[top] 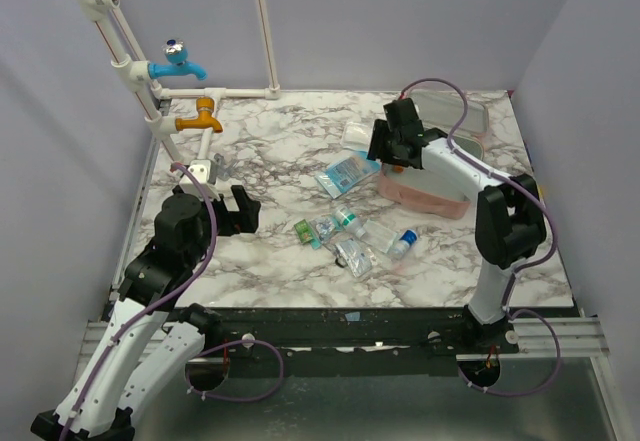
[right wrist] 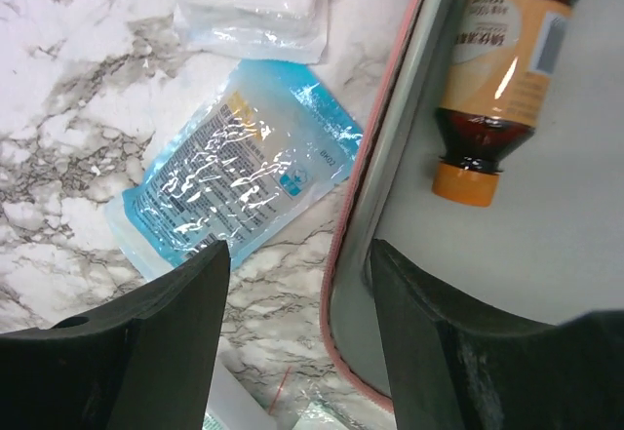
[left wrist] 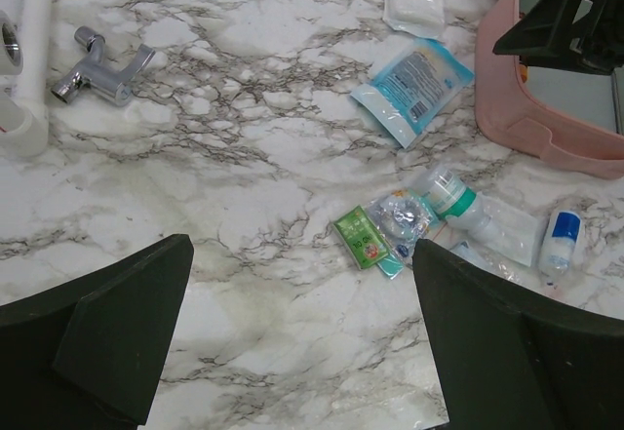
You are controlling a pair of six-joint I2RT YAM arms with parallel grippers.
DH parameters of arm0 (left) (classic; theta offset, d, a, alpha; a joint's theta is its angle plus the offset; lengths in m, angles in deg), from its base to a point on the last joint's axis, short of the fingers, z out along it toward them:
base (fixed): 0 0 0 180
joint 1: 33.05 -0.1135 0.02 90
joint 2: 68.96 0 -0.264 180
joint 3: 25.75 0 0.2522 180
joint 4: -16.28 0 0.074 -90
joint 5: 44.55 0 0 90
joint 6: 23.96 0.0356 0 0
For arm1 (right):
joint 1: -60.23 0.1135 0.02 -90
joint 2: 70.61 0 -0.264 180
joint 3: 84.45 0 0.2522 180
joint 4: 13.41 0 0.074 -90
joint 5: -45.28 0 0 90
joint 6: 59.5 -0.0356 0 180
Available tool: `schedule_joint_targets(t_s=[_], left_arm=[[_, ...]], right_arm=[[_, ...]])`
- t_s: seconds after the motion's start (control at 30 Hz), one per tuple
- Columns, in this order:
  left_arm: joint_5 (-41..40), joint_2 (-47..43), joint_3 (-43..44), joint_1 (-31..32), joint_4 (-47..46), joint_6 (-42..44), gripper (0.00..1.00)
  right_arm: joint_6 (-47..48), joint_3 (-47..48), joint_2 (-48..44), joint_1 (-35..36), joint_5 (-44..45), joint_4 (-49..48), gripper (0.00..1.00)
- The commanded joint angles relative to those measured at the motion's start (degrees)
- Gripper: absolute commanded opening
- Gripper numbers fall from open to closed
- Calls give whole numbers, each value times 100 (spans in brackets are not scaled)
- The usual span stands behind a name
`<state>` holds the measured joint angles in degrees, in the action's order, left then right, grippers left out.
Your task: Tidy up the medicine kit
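The medicine kit, a pale pink case, lies open at the right; a brown bottle with an orange cap lies on its grey lining. My right gripper hovers open over the kit's left rim, holding nothing. Left of the rim lie a blue packet and a white gauze pack. My left gripper is open and empty, over bare table left of a green sachet, a teal-capped bottle and a blue-capped bottle.
A white pipe frame with a blue tap and an orange tap stands at the back left. A chrome fitting lies near it. Walls close in the table on three sides.
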<state>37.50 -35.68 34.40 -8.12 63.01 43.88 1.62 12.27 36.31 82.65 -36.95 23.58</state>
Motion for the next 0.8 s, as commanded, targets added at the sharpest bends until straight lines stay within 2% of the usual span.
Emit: schedule_joint_targets(t_s=[0.0,0.13,0.2,0.37,0.57,0.77], left_arm=[[0,-73,94,-67,51,40,99],[-23,-83,98,-84,51,43,99],[-8,-85,98,-93,47,38,99],[30,-80,99,-131,40,36,99],[67,-51,97,-171,38,35,99],[82,-69,98,-232,38,36,98]], right_arm=[[-16,102,314,57,1,8,61],[25,199,481,79,82,132,57],[52,169,513,92,126,147,53],[109,18,516,130,102,92,25],[266,-96,475,178,88,92,3],[702,-89,524,278,57,347,1]])
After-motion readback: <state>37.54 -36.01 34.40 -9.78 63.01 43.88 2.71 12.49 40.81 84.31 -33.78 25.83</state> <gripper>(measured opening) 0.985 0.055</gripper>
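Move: The left wall of the open pink kit box lies right under the right gripper's spread fingers, its rim about 4 cm down and 1 cm back. Inside the box, the brown bottle is some 6 cm ahead and 4 cm right, about 8 cm down. The blue pouch lies about 9 cm left and 1 cm ahead, 10 cm down; the white gauze pack some 10 cm ahead and 8 cm left, equally low. From the left gripper that rim is about 20 cm ahead, 31 cm right and 18 cm lower. Lower the right gripper about 4 cm over the kit box's left wall, easing back about 1 cm, with one finger outside the wall and the other inside. Then close the fingers from well open to nearly shut, pinching the thin rim, while the wrist tips a little, some 5 degrees. ##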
